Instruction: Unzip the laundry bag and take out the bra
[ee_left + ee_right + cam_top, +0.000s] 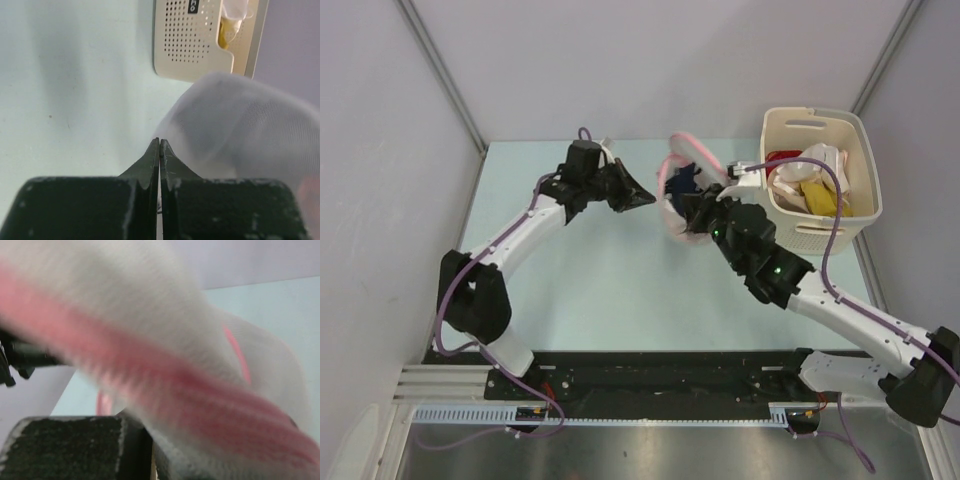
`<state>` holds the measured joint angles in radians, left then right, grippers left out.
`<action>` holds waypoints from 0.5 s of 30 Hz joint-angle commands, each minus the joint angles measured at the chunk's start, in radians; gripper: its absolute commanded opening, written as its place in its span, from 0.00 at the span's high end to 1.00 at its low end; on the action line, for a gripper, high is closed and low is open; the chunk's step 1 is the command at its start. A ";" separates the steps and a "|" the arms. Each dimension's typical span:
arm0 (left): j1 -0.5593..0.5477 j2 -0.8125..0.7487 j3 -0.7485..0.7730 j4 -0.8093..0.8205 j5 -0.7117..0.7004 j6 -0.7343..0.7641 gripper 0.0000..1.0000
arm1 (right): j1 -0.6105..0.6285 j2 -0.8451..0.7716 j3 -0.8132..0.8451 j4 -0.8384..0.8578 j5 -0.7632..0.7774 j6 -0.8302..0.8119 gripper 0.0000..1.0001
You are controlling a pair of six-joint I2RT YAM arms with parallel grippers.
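The laundry bag [671,222], white mesh with pink zipper trim, hangs opened up in the air over the middle back of the table. The dark navy bra [683,183] shows inside its mouth. My left gripper [650,199] is shut at the bag's left edge. In the left wrist view its tips [159,141] meet right where the mesh [240,125] begins. My right gripper [695,212] is shut at the bag's lower right side. In the right wrist view the blurred mesh and pink trim [150,330] drape over its jaws [152,440] and hide the fingertips.
A cream slotted basket [820,125] with white, yellow and red clothes stands at the back right, close to the right arm's cable. Its perforated wall [190,45] shows beyond the bag in the left wrist view. Grey walls close in the table's far side.
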<state>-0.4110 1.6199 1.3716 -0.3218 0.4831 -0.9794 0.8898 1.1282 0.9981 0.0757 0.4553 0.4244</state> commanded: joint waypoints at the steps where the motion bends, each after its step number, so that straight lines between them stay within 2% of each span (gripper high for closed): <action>1: -0.025 0.014 0.053 0.055 -0.024 -0.039 1.00 | -0.092 -0.041 -0.055 0.024 -0.099 0.031 1.00; 5: -0.025 0.023 0.049 0.070 -0.020 -0.045 1.00 | -0.106 -0.025 -0.079 0.010 -0.139 0.025 1.00; 10: 0.000 -0.009 0.046 0.059 -0.017 0.073 0.99 | -0.172 0.013 -0.092 0.004 -0.366 0.008 1.00; 11: 0.011 -0.018 0.038 0.059 0.004 0.140 0.99 | -0.181 0.031 -0.090 0.003 -0.477 -0.007 1.00; 15: 0.086 -0.089 0.024 0.043 0.096 0.381 1.00 | -0.229 0.080 -0.090 -0.017 -0.676 -0.036 1.00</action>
<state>-0.3965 1.6421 1.3766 -0.2966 0.4946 -0.8604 0.7002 1.1774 0.8963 0.0231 0.0463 0.4301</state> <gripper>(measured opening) 0.005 0.047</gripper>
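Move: The right gripper already holds the bra in the lifted laundry bag's mouth; the bra's dark bulk lies about 4 cm ahead and 2 cm left of it. The bag's body hangs some 8 cm below the gripper, 2 cm ahead and 2 cm left; its lid flap stands about 6 cm ahead and 4 cm above. The laundry basket is roughly 27 cm right and 5 cm ahead, lower. From the shut left gripper, the bra is some 8 cm right, 3 cm back and 5 cm higher. Keep the right fingers closed on the bra and lower them about 8 cm towards the table with the bag, after a small swing of some 3 cm to the right that you then take back. Meanwhile tip the fingers down and turn them counter-clockwise, each by about 10 degrees, keeping them under the lid flap. ##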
